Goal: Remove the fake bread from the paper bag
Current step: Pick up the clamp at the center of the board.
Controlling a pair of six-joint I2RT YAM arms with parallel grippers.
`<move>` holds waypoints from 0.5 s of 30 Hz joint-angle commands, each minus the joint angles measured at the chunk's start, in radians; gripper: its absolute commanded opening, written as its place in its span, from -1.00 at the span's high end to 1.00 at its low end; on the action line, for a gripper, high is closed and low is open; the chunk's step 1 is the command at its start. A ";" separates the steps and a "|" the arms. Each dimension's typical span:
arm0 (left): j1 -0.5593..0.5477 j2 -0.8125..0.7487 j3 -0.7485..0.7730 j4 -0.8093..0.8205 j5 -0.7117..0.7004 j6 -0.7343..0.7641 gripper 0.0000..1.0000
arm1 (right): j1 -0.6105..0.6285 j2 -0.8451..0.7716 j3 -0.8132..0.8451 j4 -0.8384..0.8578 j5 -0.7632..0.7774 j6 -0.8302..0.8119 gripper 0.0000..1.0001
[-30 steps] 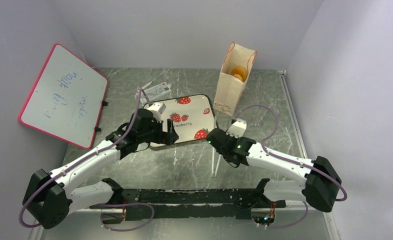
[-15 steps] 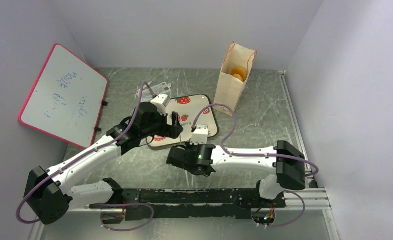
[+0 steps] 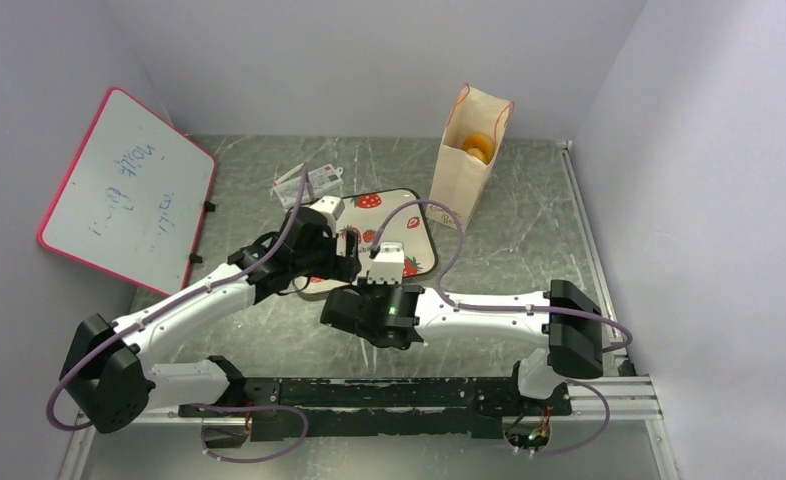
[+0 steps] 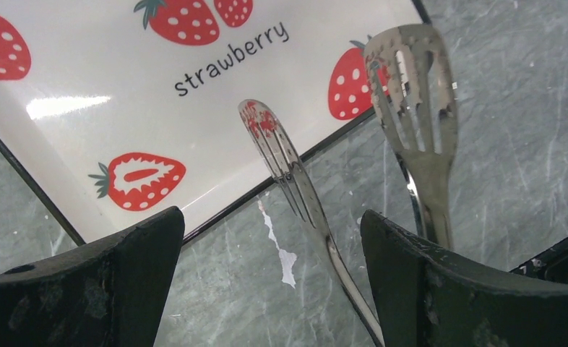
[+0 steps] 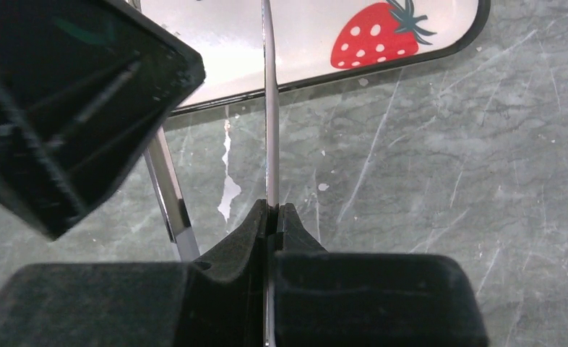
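Observation:
The paper bag (image 3: 464, 170) stands upright at the back of the table, and one golden fake bread (image 3: 477, 147) shows through its open top. Both grippers are well in front of it, at the near edge of the strawberry tray (image 3: 409, 215). My right gripper (image 5: 272, 208) is shut on one thin arm of a pair of metal tongs (image 4: 411, 87). My left gripper (image 4: 270, 217) is open, and the other tong arm (image 4: 281, 155) runs between its fingers, apart from both pads. In the top view the left gripper (image 3: 354, 258) and the right gripper (image 3: 341, 310) nearly meet.
A red-framed whiteboard (image 3: 129, 190) leans at the left wall. A small clear plastic packet (image 3: 304, 182) lies behind the tray. The tray's black rim (image 5: 426, 58) crosses just ahead of both grippers. Walls close in on three sides.
My right arm swung left from the tray's right corner to its near edge, carrying the tongs. My left gripper barely moved and stayed open, now beside the right gripper.

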 commanded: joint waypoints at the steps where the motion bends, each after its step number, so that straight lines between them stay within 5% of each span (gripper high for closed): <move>1: -0.008 0.035 0.049 -0.035 -0.021 -0.024 -0.93 | 0.006 -0.005 0.036 0.009 0.061 -0.028 1.00; 5: -0.008 0.059 0.056 -0.043 -0.012 -0.033 -0.98 | 0.007 0.006 0.051 0.005 0.074 -0.038 1.00; 7: -0.007 0.080 0.067 -0.056 0.002 -0.041 -0.73 | 0.005 0.010 0.059 0.008 0.079 -0.047 1.00; 8: -0.007 0.088 0.073 -0.060 0.014 -0.043 -0.50 | 0.004 0.012 0.061 0.013 0.082 -0.053 1.00; 9: -0.008 0.093 0.078 -0.066 0.019 -0.050 0.25 | 0.004 0.013 0.063 0.019 0.083 -0.061 1.00; 10: -0.007 0.095 0.084 -0.075 0.009 -0.067 0.77 | 0.004 0.014 0.065 0.023 0.085 -0.067 1.00; 15: -0.006 0.097 0.091 -0.091 0.001 -0.097 0.86 | -0.005 0.018 0.064 0.031 0.088 -0.075 1.00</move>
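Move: The left hand, wide open, already straddles the clamp's fork leg, which crosses about 2 cm to its right and 1 cm below its finger point. The clamp's spatula leg runs some 4 cm farther right and 1 cm back; the strawberry tray's middle is roughly 15 cm ahead, 1 cm right and 13 cm down. From the right hand, shut on the spatula leg, the fork leg's gripping spot lies about 7 cm ahead, 3 cm left, roughly level. The left fingers shut and pinch the clamp's fork leg between their tips: the hand first sinks some 1.5 cm, then, while closing, shifts about 2 cm right and a little forward and comes back up. The right hand keeps its hold on the spatula leg and carries it about 2.5 cm left towards the left hand, mostly late, rising about 1.5 cm. ##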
